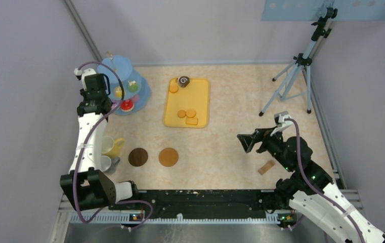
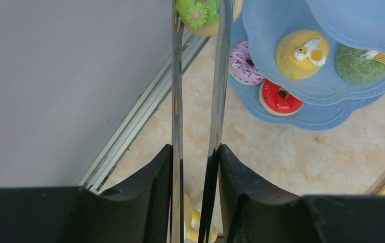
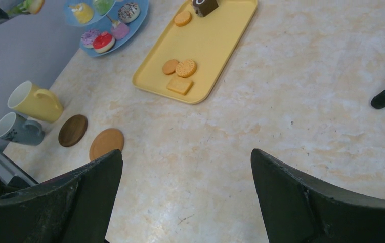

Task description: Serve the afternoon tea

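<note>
My left gripper is shut on the long metal tongs. The tong tips pinch a green flower doughnut beside the blue tiered stand, held off the table. The stand carries a pink doughnut, a red doughnut, a yellow cake and a green cake. The yellow tray holds orange biscuits and a chocolate roll. A yellow mug, a grey mug and two brown coasters sit near left. My right gripper hovers open and empty over bare table.
A small wooden block lies by the right arm. A tripod stands at the back right. Walls and a metal rail close in the left side next to the stand.
</note>
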Robot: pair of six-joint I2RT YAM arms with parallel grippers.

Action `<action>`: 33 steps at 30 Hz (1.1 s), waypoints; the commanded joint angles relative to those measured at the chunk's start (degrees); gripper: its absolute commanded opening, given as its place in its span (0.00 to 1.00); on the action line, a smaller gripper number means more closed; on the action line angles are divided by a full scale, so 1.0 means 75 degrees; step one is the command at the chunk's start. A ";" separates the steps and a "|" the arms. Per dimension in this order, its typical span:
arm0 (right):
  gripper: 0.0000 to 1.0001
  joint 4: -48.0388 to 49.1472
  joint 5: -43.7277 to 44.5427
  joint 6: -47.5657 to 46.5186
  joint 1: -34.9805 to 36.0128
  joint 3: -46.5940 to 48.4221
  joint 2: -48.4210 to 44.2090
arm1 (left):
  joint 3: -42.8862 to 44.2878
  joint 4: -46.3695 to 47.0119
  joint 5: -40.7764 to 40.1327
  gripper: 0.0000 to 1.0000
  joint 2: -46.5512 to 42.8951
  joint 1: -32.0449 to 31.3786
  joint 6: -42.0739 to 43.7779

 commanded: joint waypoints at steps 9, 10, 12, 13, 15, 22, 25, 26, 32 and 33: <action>0.95 0.0256 -0.0173 -0.0052 -0.0048 0.0021 -0.0045 | -0.1001 0.2219 0.0550 0.21 0.0027 0.0043 0.0537; 0.95 0.0236 -0.0188 -0.0042 -0.0053 0.0024 -0.0024 | -0.1136 0.2414 0.0616 0.22 -0.0044 0.0043 0.0574; 0.95 0.0271 -0.0269 -0.0049 -0.0054 -0.0014 -0.0052 | -0.1234 0.2638 0.0873 0.22 -0.0070 0.0044 0.0624; 0.95 0.0313 -0.0255 -0.0046 -0.0053 -0.0062 -0.0082 | -0.1218 0.2646 0.0997 0.22 -0.0059 0.0040 0.0629; 0.95 0.0328 -0.0128 -0.0035 -0.0054 -0.0057 -0.0071 | -0.1153 0.2627 0.1176 0.22 -0.0026 0.0034 0.0634; 0.95 0.0267 -0.0308 -0.0071 -0.0054 0.0036 -0.0019 | -0.1289 0.2766 0.1351 0.24 -0.0120 0.0031 0.0556; 0.95 0.0200 -0.0127 -0.0067 -0.0054 0.0069 -0.0015 | -0.1308 0.2919 0.1660 0.26 0.0012 0.0032 0.0595; 0.95 0.0181 -0.0146 -0.0069 -0.0051 0.0069 -0.0016 | -0.1245 0.2898 0.1784 0.26 0.0097 0.0032 0.0575; 0.95 0.0205 -0.0130 -0.0079 -0.0045 0.0100 0.0018 | -0.1188 0.2905 0.1933 0.33 0.0406 0.0030 0.0564; 0.95 0.0198 -0.0073 -0.0079 -0.0050 0.0129 0.0034 | -0.1171 0.2885 0.1890 0.34 0.0442 0.0031 0.0601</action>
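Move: The left hand already holds the green-iced cake out at the stand's left; the middle tier's centre lies about 12 cm ahead, 10 cm to the right and 6 cm below. On that tier the yellow cake sits roughly 6 cm ahead and 9 cm right, the green mochi 9 cm ahead and 15 cm right, both 5 cm below. The red donut, one tier lower, is 2 cm ahead, 12 cm right. From the right hand the middle tier lies some 25 cm ahead, 48 cm left and 4 cm below. Keeping its pinch on the green-iced cake, the left hand goes forward about 5 cm towards the free left side of the stand's middle tier, sinking some 5 cm at first and then coming back up a little. As it goes on forward it also edges about 3 cm to the right, towards the yellow cake, while the wrist swings some 15 degrees clockwise and tips slightly up, the fingers staying shut on the cake. ##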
